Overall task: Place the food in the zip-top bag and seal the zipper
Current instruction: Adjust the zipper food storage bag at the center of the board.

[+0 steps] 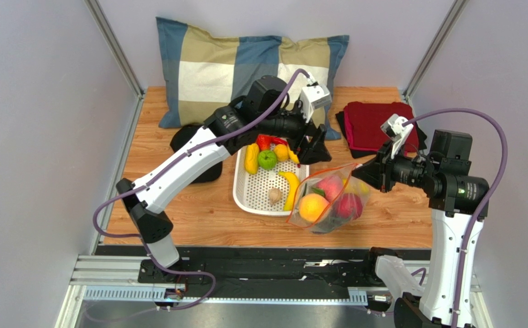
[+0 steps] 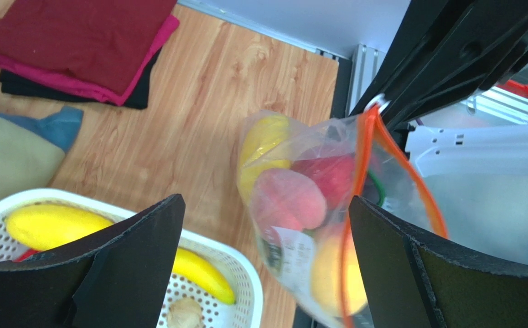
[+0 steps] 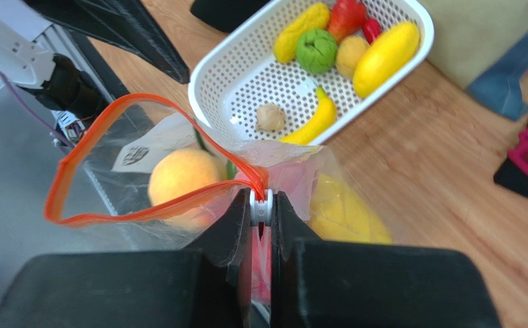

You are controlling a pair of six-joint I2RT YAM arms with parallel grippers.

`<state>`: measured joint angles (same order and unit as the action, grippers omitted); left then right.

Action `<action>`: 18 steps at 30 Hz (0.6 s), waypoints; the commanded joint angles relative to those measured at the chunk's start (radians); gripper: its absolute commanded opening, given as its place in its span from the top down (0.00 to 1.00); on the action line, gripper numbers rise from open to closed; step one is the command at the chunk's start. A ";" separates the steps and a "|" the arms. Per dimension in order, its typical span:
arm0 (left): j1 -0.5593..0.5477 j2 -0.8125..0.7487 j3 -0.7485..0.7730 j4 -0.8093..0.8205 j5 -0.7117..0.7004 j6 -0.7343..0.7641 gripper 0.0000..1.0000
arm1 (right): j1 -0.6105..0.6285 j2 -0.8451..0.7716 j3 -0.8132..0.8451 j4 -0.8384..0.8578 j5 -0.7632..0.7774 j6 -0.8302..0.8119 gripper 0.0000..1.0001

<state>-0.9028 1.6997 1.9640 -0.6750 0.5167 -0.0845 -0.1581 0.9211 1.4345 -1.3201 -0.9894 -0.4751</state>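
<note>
The zip-top bag (image 1: 328, 201) lies right of the white basket (image 1: 243, 198), its mouth gaping. An orange (image 1: 312, 206), a pink peach (image 2: 287, 198), a red apple (image 1: 349, 205) and yellow fruit are inside it. My right gripper (image 3: 261, 205) is shut on the white slider at one end of the orange-red zipper (image 3: 88, 130), holding that corner up. My left gripper (image 2: 267, 266) hovers open above the bag (image 2: 294, 205) and the basket's right end, with nothing between its fingers. More food stays in the basket (image 3: 205, 82): a banana (image 3: 315, 119), a green pepper (image 3: 317, 50), yellow and red pieces.
A checked pillow (image 1: 246, 61) lies at the back of the table. Folded red and black cloths (image 1: 376, 123) sit at the back right. A black cap (image 1: 191, 147) lies left of the basket under the left arm. A metal rail (image 1: 246, 280) runs along the near edge.
</note>
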 commanded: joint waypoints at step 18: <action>-0.065 0.226 0.110 0.172 0.235 0.328 0.01 | 0.002 -0.016 -0.089 0.070 0.161 0.052 1.00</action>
<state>-0.9627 2.0083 2.1590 -0.6369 0.6174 0.0547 -0.1581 0.9253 1.3411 -1.3041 -0.7361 -0.3527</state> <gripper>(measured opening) 0.990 0.076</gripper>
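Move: The zip-top bag hangs open from the right gripper's pinch, its mouth turned back and left; its middle is about 8 cm back, 6 cm right and 12 cm below the open left hand. The right fingertips are some 12 cm right of and 4 cm behind the left hand. Nearly 30 cm below the left hand, the basket lies 7 cm ahead and 14 cm left, its banana 1 cm ahead and 6 cm left. From the right hand, the bag's middle is 4 cm back, 6 cm left and 9 cm down. Keeping its pinch on the zipper's end, the right hand sinks about 5 cm, shifts a little right and turns clockwise while its fingers tip down, then holds there. The left hand, fingers staying wide open, travels about 8 cm right towards the bag's mouth and the right gripper, edging forward at first, then dropping some 6 cm with a slight clockwise turn and easing back. ##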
